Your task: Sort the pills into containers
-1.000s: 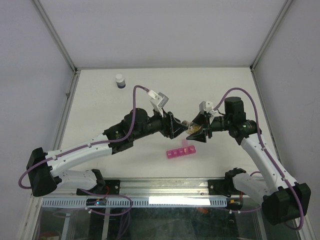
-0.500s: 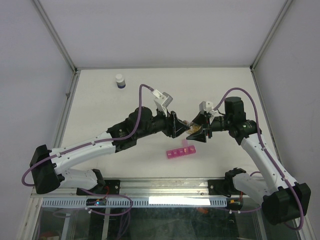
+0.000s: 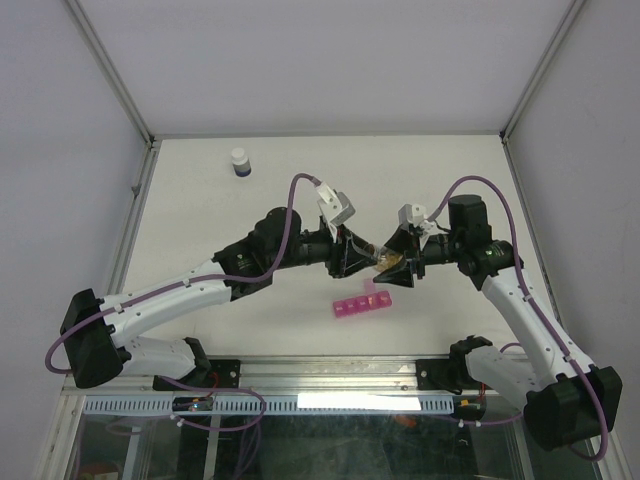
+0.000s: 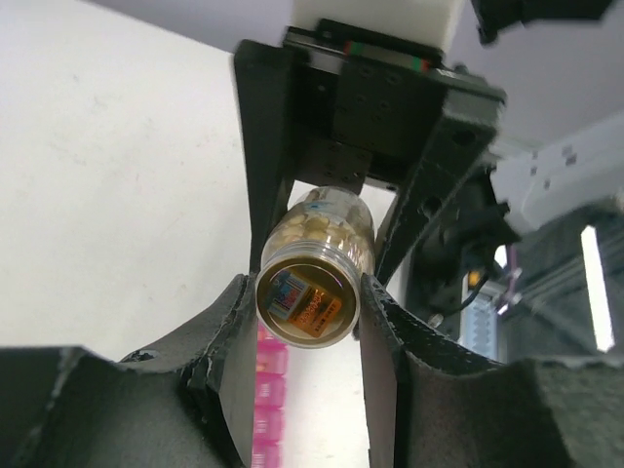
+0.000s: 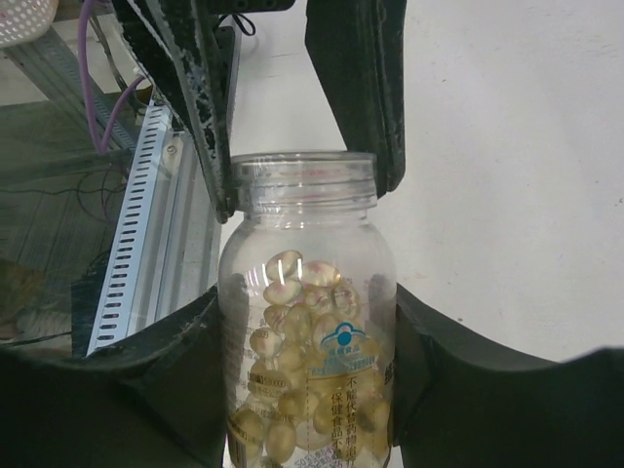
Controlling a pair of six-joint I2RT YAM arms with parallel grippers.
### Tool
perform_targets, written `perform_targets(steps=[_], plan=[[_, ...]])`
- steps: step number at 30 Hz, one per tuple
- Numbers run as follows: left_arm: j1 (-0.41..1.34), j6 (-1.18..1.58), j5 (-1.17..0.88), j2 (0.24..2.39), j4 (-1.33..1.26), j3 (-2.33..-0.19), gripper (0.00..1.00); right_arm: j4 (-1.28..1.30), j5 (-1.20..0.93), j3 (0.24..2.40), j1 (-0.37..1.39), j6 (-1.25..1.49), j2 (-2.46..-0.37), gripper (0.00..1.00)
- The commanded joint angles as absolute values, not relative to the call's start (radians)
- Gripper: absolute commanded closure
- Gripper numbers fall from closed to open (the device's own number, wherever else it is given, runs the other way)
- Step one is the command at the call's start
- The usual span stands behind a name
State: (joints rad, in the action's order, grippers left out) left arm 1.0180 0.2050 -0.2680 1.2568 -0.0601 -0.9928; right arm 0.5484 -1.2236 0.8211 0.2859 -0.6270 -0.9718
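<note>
A clear pill bottle (image 5: 307,361) full of pale yellow pills hangs above the table, with my right gripper (image 5: 307,375) shut on its body. My left gripper (image 4: 304,304) is shut on the bottle's clear neck (image 4: 306,298); its fingers (image 5: 356,88) flank the neck (image 5: 304,180) in the right wrist view. From above, the two grippers meet at the bottle (image 3: 388,262), the left gripper (image 3: 364,257) on one side and the right gripper (image 3: 398,268) on the other. The pink containers (image 3: 362,303) lie on the table just below them, and show blurred under the bottle as the containers (image 4: 269,390).
A small white-capped dark bottle (image 3: 239,161) stands at the far left of the table. A metal rail (image 3: 330,372) runs along the near edge, and frame posts close the sides.
My left arm has reached further right and its jaws have shut on the bottle's neck. The right arm and the bottle have stayed still.
</note>
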Motion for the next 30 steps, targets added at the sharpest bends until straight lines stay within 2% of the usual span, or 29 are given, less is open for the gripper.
perform_targets(steps=[1,4,6,12,13,14,16,18,19,20,30], plan=[[1.034,-0.152,-0.636,1.272,-0.064,-0.986,0.93,0.485,-1.238,0.865,0.288,-0.621,-0.956,1.0],[1.027,-0.423,-0.761,1.272,-0.002,-0.982,1.0,0.485,-1.238,0.865,0.29,-0.621,-0.953,1.0],[1.02,-0.522,-0.785,1.276,0.039,-0.994,1.0,0.485,-1.239,0.866,0.289,-0.621,-0.951,1.0],[0.982,-0.566,-0.801,1.324,0.077,-1.083,1.0,0.486,-1.241,0.867,0.289,-0.623,-0.953,1.0],[0.978,-0.562,-0.801,1.331,0.072,-1.096,0.96,0.486,-1.241,0.867,0.288,-0.622,-0.951,1.0],[0.975,-0.549,-0.796,1.334,0.062,-1.106,0.86,0.486,-1.241,0.867,0.289,-0.621,-0.951,1.0],[0.971,-0.476,-0.75,1.331,-0.003,-1.107,0.53,0.486,-1.241,0.867,0.287,-0.621,-0.95,1.0],[0.968,-0.383,-0.696,1.309,-0.086,-1.083,0.28,0.486,-1.24,0.867,0.287,-0.621,-0.95,1.0],[0.965,-0.312,-0.653,1.295,-0.135,-1.068,0.12,0.486,-1.238,0.866,0.286,-0.621,-0.949,1.0],[0.958,-0.253,-0.628,1.278,-0.175,-1.053,0.03,0.486,-1.238,0.867,0.287,-0.621,-0.948,1.0],[0.906,0.228,-0.521,1.04,-0.54,-0.767,0.01,0.486,-1.241,0.866,0.287,-0.623,-0.948,1.0]])
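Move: The left fingers already pinch the lid of the lying bottle, about 1 cm to their right; the bottle's middle is some 5 cm right and 2 cm back. The pink pillbox lies about 25 cm below, roughly 3 cm back of the left hand. The right fingers hold the bottle's body; from them the lid is some 4 cm left, 2 cm ahead and 1 cm lower. The left hand twists the lid some 30 degrees clockwise, facing it, opens wide and withdraws up-left about 4 cm. ##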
